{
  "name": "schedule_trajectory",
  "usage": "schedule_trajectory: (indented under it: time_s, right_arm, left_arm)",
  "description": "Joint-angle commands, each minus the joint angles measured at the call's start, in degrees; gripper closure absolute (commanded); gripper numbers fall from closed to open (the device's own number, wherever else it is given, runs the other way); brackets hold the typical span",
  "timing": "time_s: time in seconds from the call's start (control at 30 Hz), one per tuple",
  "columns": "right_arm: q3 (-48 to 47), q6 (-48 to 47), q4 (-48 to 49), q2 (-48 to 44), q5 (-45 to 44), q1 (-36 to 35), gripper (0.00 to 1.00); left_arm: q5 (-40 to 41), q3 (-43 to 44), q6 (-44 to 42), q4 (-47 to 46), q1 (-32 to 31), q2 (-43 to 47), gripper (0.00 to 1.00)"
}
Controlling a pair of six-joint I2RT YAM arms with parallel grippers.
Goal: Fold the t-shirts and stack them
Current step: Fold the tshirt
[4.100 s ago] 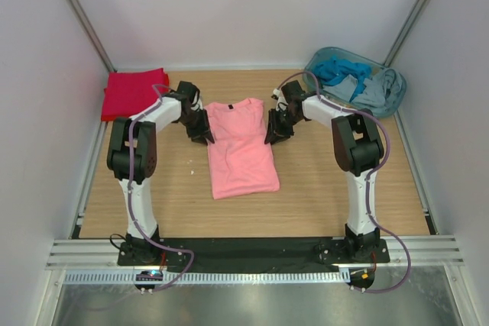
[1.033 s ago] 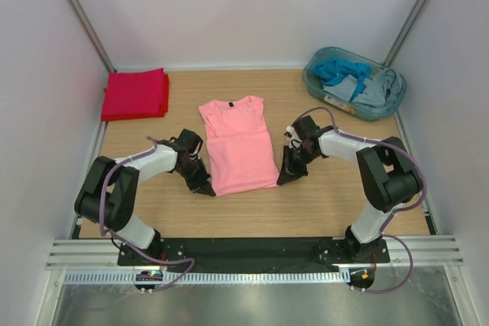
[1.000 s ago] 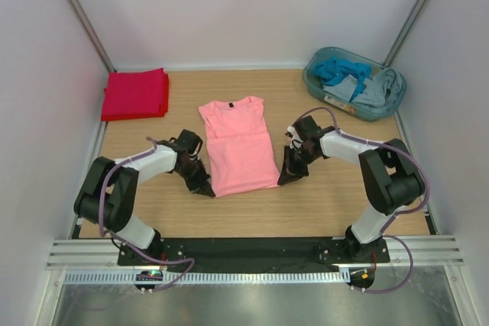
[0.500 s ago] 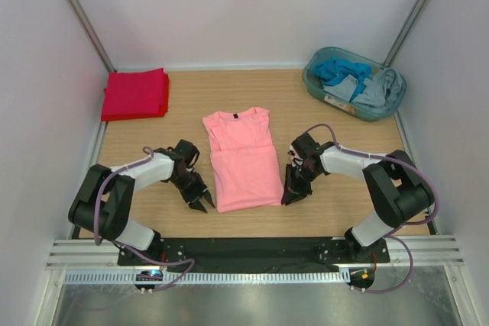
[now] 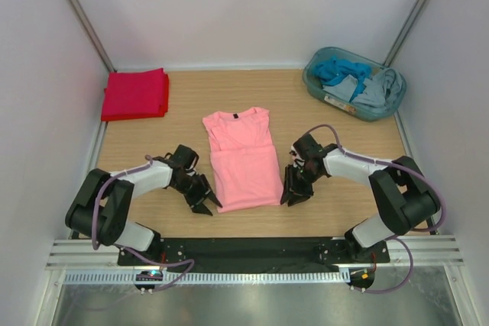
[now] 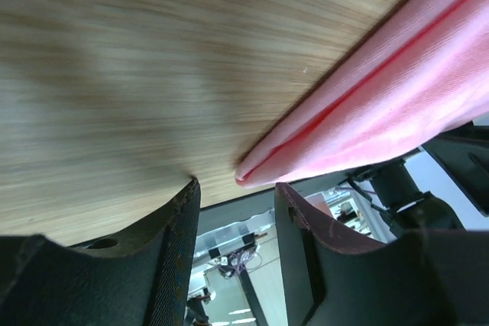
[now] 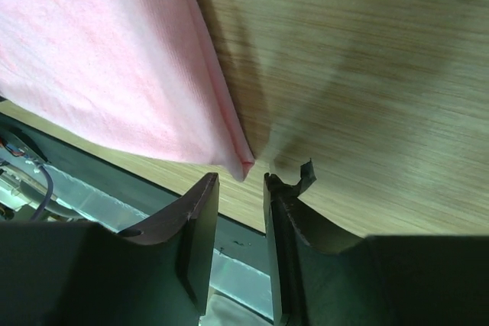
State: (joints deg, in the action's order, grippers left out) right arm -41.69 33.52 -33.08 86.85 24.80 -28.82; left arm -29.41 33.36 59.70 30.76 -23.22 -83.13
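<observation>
The salmon-pink t-shirt [image 5: 243, 159] lies flat in the middle of the wooden table [image 5: 344, 215], sleeves folded in, dark neck label at the far end. The red t-shirt [image 5: 136, 93] lies folded at the back left. My left gripper [image 5: 205, 202] is open at the pink shirt's near left hem corner. In the left wrist view the corner [image 6: 256, 172] lies just past the gripper's [image 6: 237, 188] tips. My right gripper [image 5: 294, 195] is open at the near right hem corner. In the right wrist view that corner [image 7: 243, 166] sits between the gripper's [image 7: 240, 181] tips, ungripped.
A teal basket [image 5: 309, 80] holding blue and grey clothes stands at the back right. White walls enclose the table on three sides. A black strip and metal rail run along the near edge behind my grippers.
Both arms went from the pink shirt's shoulders to its near hem corners. The shirt slid a little toward the near edge. In the last half second it stayed still.
</observation>
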Motion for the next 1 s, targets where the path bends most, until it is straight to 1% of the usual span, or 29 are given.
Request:
schedule_trajectory:
  time_s: [0.0, 0.07, 0.13, 0.17, 0.2, 0.23, 0.27, 0.3, 0.37, 0.4, 0.5, 0.53, 0.8, 0.93, 0.97]
  right_arm:
    - [-0.67, -1.44, 0.56, 0.77, -0.89, -0.27, 0.64]
    - [-0.58, -1.35, 1.17, 1.04, -0.63, -0.27, 0.66]
    - [-0.58, -1.18, 1.35, 1.22, -0.54, -0.27, 0.69]
    - [-0.67, -1.17, 1.44, 1.22, -0.54, -0.27, 0.74]
    - [-0.58, -1.00, 1.27, 1.04, -0.54, -0.36, 0.77]
    - [-0.50, -0.91, 1.26, 0.52, -0.54, -0.36, 0.80]
    - [-0.50, -1.00, 1.35, 0.17, -0.45, -0.36, 0.88]
    - [-0.41, -1.00, 1.35, -0.10, -0.45, -0.36, 0.92]
    - [-0.58, -1.09, 0.83, -0.97, -0.45, -0.36, 0.99]
    - [-0.84, -1.09, 0.48, -1.24, -0.54, -0.27, 0.99]
    - [-1.55, -1.00, -1.02, -2.82, -0.63, -0.36, 0.99]
    - [-1.90, -1.00, -1.37, -3.35, -0.80, -0.27, 0.99]
    - [-3.04, -0.56, -5.41, -8.62, -2.65, -0.27, 0.99]
    - [-6.03, -0.30, -8.74, -10.91, -3.79, -0.36, 0.99]
    - [-6.73, -0.38, -9.36, -11.35, -4.57, -0.27, 0.99]
  left_arm:
    - [-0.12, -1.72, 0.15, -5.97, -0.60, -2.03, 0.54]
    - [-0.03, -2.51, 0.15, -6.77, -0.51, -2.73, 0.54]
    - [-0.39, -2.95, 0.24, -7.65, -0.60, -2.91, 0.58]
    - [-0.47, -3.22, 0.24, -7.65, -0.68, -2.83, 0.61]
    - [-0.56, -3.39, 0.15, -7.65, -0.60, -2.65, 0.68]
    - [-0.56, -3.48, 0.15, -7.65, -0.60, -2.56, 0.72]
    - [-0.65, -3.48, 0.24, -7.65, -0.60, -2.39, 0.76]
    - [-0.56, -3.31, 0.24, -7.74, -0.60, -2.04, 0.87]
    - [-0.74, -3.22, 0.59, -7.65, -0.60, -1.77, 0.97]
    - [-1.17, -2.87, 0.94, -7.65, -0.68, -1.51, 1.00]
    - [-1.88, -2.17, 1.82, -5.81, -0.60, -0.54, 1.00]
    - [-1.45, -1.38, 1.91, -2.93, -0.68, 0.68, 1.00]
    - [1.28, 2.31, 3.75, 5.62, -0.68, 8.07, 1.00]
    - [4.09, 6.53, 4.11, 10.88, -0.51, 11.23, 1.00]
    - [4.71, 8.80, 4.11, 12.03, -0.51, 12.11, 1.00]
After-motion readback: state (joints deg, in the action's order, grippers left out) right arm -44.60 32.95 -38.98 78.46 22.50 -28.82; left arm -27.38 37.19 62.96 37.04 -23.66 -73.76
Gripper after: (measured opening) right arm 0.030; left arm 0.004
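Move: The folded pink t-shirt's near left corner sits between the left hand's open fingertips, about 1 cm right of the hand point, level fore-and-aft and 1 cm below. Its near right corner is likewise about 1 cm left of the right hand point and 1 cm below. From the left hand, the near right corner is some 26 cm right and 2 cm ahead, the collar about 38 cm ahead and 8 cm right, and the red pile some 45 cm ahead and 30 cm left. The t-shirt's two near hem corners are pinched anew, one in each hand: the left slides about 1 cm right onto its corner as both sink slightly, and the fingers shut. After a short hold both arms raise the hem off the table, each ending about 4 cm above its start, the left also easing a little forward, fingers staying closed. ##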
